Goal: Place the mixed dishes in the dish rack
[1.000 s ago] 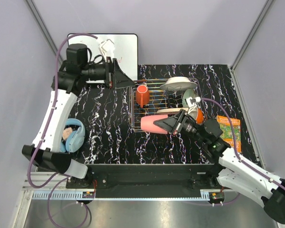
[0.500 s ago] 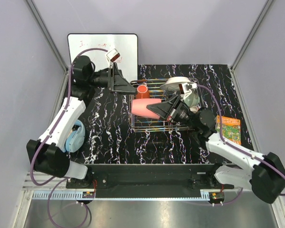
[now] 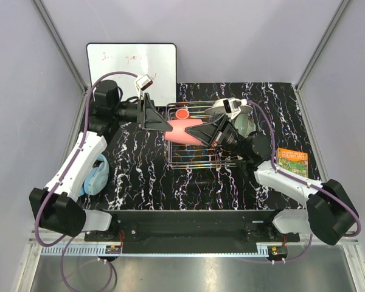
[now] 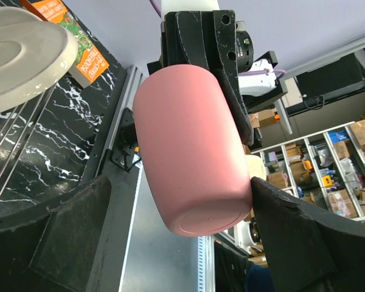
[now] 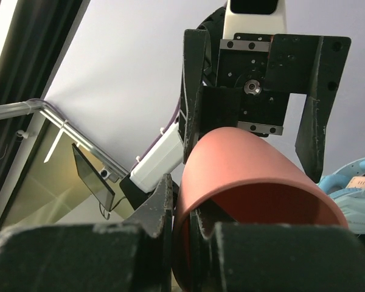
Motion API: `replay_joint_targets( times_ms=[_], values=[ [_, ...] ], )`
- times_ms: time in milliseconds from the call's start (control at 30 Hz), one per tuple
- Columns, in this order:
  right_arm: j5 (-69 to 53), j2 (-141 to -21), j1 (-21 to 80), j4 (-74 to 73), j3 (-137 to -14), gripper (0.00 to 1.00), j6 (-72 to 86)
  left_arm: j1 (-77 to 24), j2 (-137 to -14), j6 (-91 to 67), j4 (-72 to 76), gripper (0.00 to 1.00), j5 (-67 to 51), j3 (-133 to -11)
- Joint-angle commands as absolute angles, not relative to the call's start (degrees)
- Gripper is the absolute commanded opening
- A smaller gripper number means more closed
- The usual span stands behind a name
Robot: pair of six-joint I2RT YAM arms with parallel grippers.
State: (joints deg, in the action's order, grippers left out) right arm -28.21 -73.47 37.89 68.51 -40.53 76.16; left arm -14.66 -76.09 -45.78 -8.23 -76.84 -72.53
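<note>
The pink cup (image 3: 179,129) hangs sideways above the dish rack (image 3: 191,159). My right gripper (image 3: 196,131) is shut on its rim, one finger inside the wall and one outside (image 5: 164,207). My left gripper (image 3: 162,118) is open, and the pink cup (image 4: 191,152) has its base between the fingers; the right finger (image 4: 292,237) is at its edge, the left one (image 4: 67,237) stands apart. An orange mug (image 3: 181,114) sits in the rack's far left part. A white bowl (image 3: 222,107) lies upside down on the rack's far edge, a mint-green bowl (image 3: 243,125) beside it.
Blue headphones (image 3: 95,173) lie on the black marbled table at the left. An orange book (image 3: 291,162) lies at the right. A white whiteboard (image 3: 131,64) sits at the back left. Grey walls close in both sides.
My right arm has carried the pink cup up and left over the rack. The left gripper has swung down to meet it, so the cup's base now sits between its open fingers.
</note>
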Motion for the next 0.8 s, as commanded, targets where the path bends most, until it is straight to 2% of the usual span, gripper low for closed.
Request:
replay_joint_targets(
  times_ms=[0,367,567,667,700,767],
  values=[
    [-29.3,-74.3,37.4,75.8,-42.9,0.00,78.4,-14.9,-74.1,-39.7,-11.9,0.99,-75.1,-73.0],
    [-29.4,-76.9,37.5,77.3,-43.8,0.00,78.6,-19.1,-74.0,-40.3,-10.9,0.99,-71.4,-73.4],
    [-29.6,-77.0,37.4,77.5,-43.4,0.00,79.5,-20.4,-74.0,-43.3,-5.5,0.98,-69.1,-73.3],
    [-29.4,-76.4,37.4,76.8,-42.9,0.00,78.9,-20.4,-73.9,-45.0,-3.5,0.84,-68.9,-73.1],
    [-29.4,-76.3,37.4,76.4,-42.8,0.00,78.7,-20.4,-74.0,-45.5,-3.0,0.74,-68.8,-72.9],
    [-29.4,-76.3,37.4,76.2,-42.9,0.00,78.7,-20.4,-73.9,-45.7,-3.0,0.68,-68.4,-72.7]
  ],
)
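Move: The pink cup lies on its side in the air, its closed end towards the left hand: its middle is some 5 cm right of that open hand, 1 cm back and level. The orange mug in the rack stands about 18 cm ahead, 5 cm right and 27 cm below; the rack's middle some 12 cm ahead, 16 cm right and 30 cm below. From the right hand, pinching the rim, the cup's middle is about 4 cm left, straight ahead 0 and level. Left hand eases about 3 cm right around the cup's closed end, fingers partly closing; right keeps pinching the rim. ##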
